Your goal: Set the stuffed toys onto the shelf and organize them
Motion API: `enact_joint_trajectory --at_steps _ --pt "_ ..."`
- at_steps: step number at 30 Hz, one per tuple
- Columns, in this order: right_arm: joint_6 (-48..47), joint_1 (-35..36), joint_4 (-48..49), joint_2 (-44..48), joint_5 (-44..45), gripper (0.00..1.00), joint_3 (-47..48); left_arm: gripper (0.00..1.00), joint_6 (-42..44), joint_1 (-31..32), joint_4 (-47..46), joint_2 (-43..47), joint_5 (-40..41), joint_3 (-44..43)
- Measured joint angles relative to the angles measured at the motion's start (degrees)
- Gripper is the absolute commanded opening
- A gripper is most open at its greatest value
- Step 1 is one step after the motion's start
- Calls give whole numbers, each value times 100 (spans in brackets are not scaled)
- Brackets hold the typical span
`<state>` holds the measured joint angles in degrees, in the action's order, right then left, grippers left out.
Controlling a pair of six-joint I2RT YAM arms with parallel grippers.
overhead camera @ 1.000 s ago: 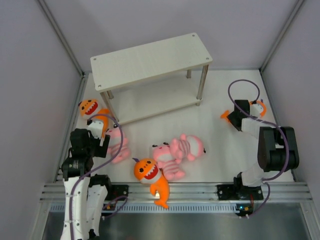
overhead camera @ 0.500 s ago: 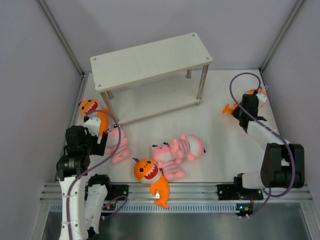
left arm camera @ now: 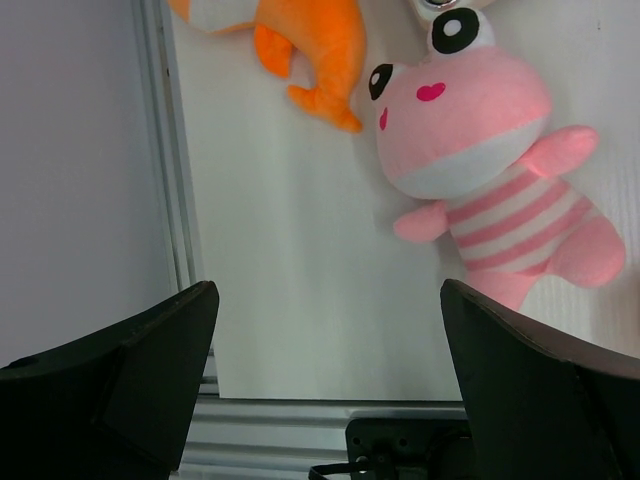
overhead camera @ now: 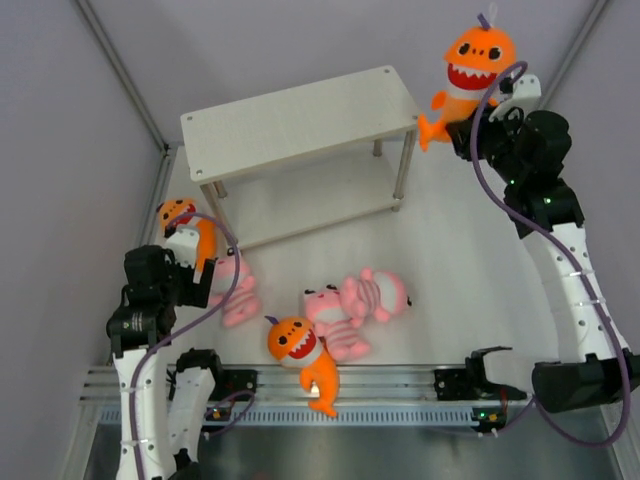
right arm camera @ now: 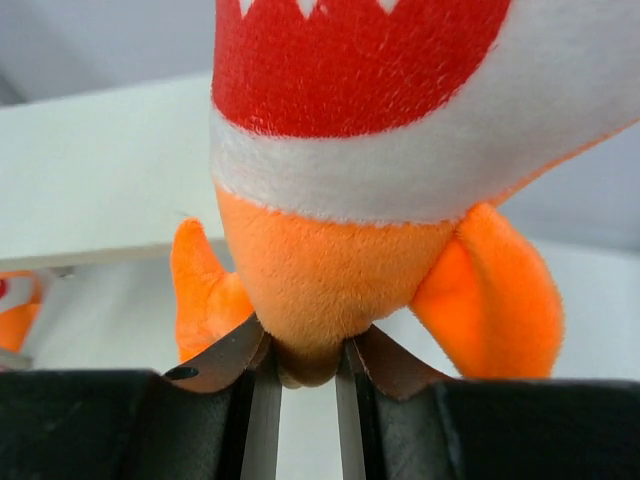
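Note:
My right gripper (overhead camera: 468, 125) (right arm camera: 305, 365) is shut on the lower body of an orange shark (overhead camera: 478, 58) (right arm camera: 360, 150), held high in the air just right of the shelf (overhead camera: 300, 120). The shelf's top board is bare. My left gripper (overhead camera: 195, 270) (left arm camera: 325, 350) hangs open over the table at the left, holding nothing. A pink striped toy (overhead camera: 238, 290) (left arm camera: 485, 160) lies just beyond it, next to a second shark (overhead camera: 178, 215) (left arm camera: 300, 40). Two more pink toys (overhead camera: 365, 295) (overhead camera: 335, 330) and a third shark (overhead camera: 300, 350) lie near the front middle.
Grey walls close in the table on the left, back and right. A metal rail (overhead camera: 380, 380) runs along the near edge, by the arm bases. The shelf's lower board (overhead camera: 310, 205) sits just above the table.
The right gripper closed on the shark at the table's right and lifted it high, toward the shelf's right end. The left arm rose slightly.

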<state>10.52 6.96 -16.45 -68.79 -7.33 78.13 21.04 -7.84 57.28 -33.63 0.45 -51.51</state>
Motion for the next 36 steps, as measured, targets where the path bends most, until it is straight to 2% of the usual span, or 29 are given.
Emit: enact_joint_trajectory --at_steps 5,9,12,14,17,18,19,20,26,29,36 --pt "-684 723 -466 -446 -935 0 1665 99 -2 -24 9 -133 -286 -17" --pt "-951 1176 -962 -1694 -1486 0 3464 99 -2 -74 17 -136 -376 -17" --pt "-1040 1285 -1360 -2455 -1668 1 4072 99 2 -76 26 -83 -404 -17" --pt "-1104 1305 -1803 -2968 -1709 6 4380 99 7 -76 26 -11 -407 -17" --pt "-1202 1335 -2315 -3469 -1696 14 4524 99 11 -76 28 72 -409 -17" --pt "-1204 1351 -2371 -3591 -1683 25 4524 99 9 -76 28 87 -411 -17" --pt "-1207 1351 -2286 -3620 -1676 30 4529 99 11 -76 28 92 -413 -17" --pt "-1202 1351 -2306 -3600 -1676 45 4531 99 9 -79 26 90 -415 -15" --pt "-1141 1366 -2358 -3453 -1633 71 4522 99 9 -81 28 90 -457 -15" --pt "-1134 1366 -2365 -3388 -1602 77 4481 99 9 -81 28 92 -457 -15" --pt "-1034 1388 -2286 -2798 -1204 79 4044 99 7 -92 31 140 -485 -13"
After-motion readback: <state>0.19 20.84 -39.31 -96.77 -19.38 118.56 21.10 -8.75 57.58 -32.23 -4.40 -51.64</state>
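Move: My right hand holds the orange shark toy up beside the shelf. The spot for it, on the right end of the shelf top, lies some 19 cm to the left, about 9 cm ahead and 3 cm lower. The shelf top's front right corner is nearer, 8 cm left and 3 cm ahead; a striped pink toy lies far below, 17 cm left and 16 cm back. From my left hand that spot is about 47 cm right, 30 cm ahead and 15 cm up. I swing the shark left in an arc with my right hand, first rising about 12 cm, then coming forward and down by as much onto the right end of the shelf top, some 16 cm left in all, turning the wrist about 30 degrees counter-clockwise. There my fingers open wide, let go of the body and start backing away, up and slightly right. ##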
